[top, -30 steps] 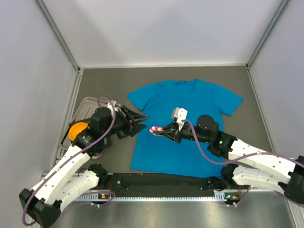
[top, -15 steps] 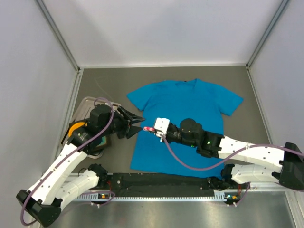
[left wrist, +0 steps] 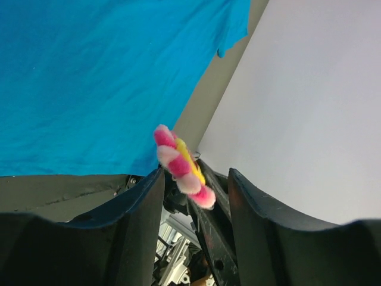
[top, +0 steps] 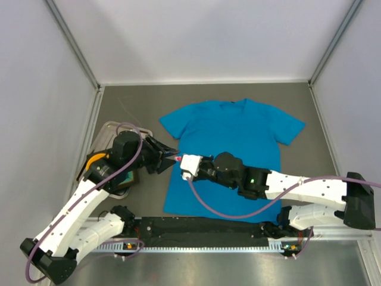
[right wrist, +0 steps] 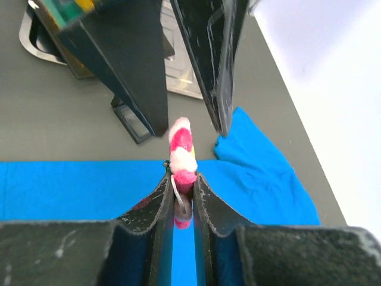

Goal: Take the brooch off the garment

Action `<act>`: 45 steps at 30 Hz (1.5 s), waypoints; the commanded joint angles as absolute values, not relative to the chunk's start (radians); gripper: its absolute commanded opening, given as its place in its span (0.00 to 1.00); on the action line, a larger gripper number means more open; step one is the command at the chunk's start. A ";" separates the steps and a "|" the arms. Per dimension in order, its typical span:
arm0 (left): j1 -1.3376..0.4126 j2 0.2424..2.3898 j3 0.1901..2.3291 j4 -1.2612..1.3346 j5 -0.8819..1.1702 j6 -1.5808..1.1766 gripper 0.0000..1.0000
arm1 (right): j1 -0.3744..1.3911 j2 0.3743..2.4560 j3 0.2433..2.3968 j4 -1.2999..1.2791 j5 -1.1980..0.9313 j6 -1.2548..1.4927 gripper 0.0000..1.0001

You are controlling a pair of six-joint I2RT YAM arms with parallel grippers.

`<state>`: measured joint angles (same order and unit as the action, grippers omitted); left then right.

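Note:
The brooch (top: 179, 159), a pink, white and yellow flower, hangs in the air off the left edge of the garment (top: 238, 128), a blue T-shirt spread flat on the table. My right gripper (right wrist: 182, 179) is shut on the lower part of the brooch (right wrist: 181, 146). My left gripper (left wrist: 196, 174) is open, with one finger (left wrist: 140, 208) on each side of the brooch (left wrist: 177, 162) and a gap to each. In the right wrist view the left fingertips (right wrist: 159, 122) flank the flower from above.
A metal tray (top: 113, 125) sits on the table at the left, with an orange bowl (top: 90, 161) in it under my left arm. Grey walls close in the table on three sides. A black rail (top: 202, 228) runs along the near edge.
My right gripper has carried the brooch leftward, from over the shirt's left part to just past its left edge, in between the left gripper's fingers. The left arm has barely moved.

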<state>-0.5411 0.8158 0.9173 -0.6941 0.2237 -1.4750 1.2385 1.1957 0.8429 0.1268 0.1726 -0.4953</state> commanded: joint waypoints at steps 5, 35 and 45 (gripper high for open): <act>-0.538 0.807 0.868 -0.603 0.252 -1.471 0.30 | 1.295 1.243 0.933 0.179 0.247 -0.549 0.00; -0.537 0.407 0.502 -0.164 -0.023 -1.291 0.00 | 1.039 1.198 0.719 0.466 -0.052 1.348 0.61; -0.537 0.362 0.436 -0.098 0.014 -1.355 0.00 | 1.035 1.246 0.752 0.488 -0.003 1.405 0.58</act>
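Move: The brooch, still pinched by the right hand, lies about 1 cm ahead, 2 cm right and 1 cm below the open left hand; from the right hand it is roughly 1 cm ahead and 2 cm left, level. From the left hand, the black frame lies some 5 cm ahead, 7 cm left and 24 cm down, the yellow bowl about 3 cm ahead, 26 cm left and 20 cm down. Left hand pinches the brooch, shifts 4 cm left tipping up; right lets go and rolls about 110 degrees. ##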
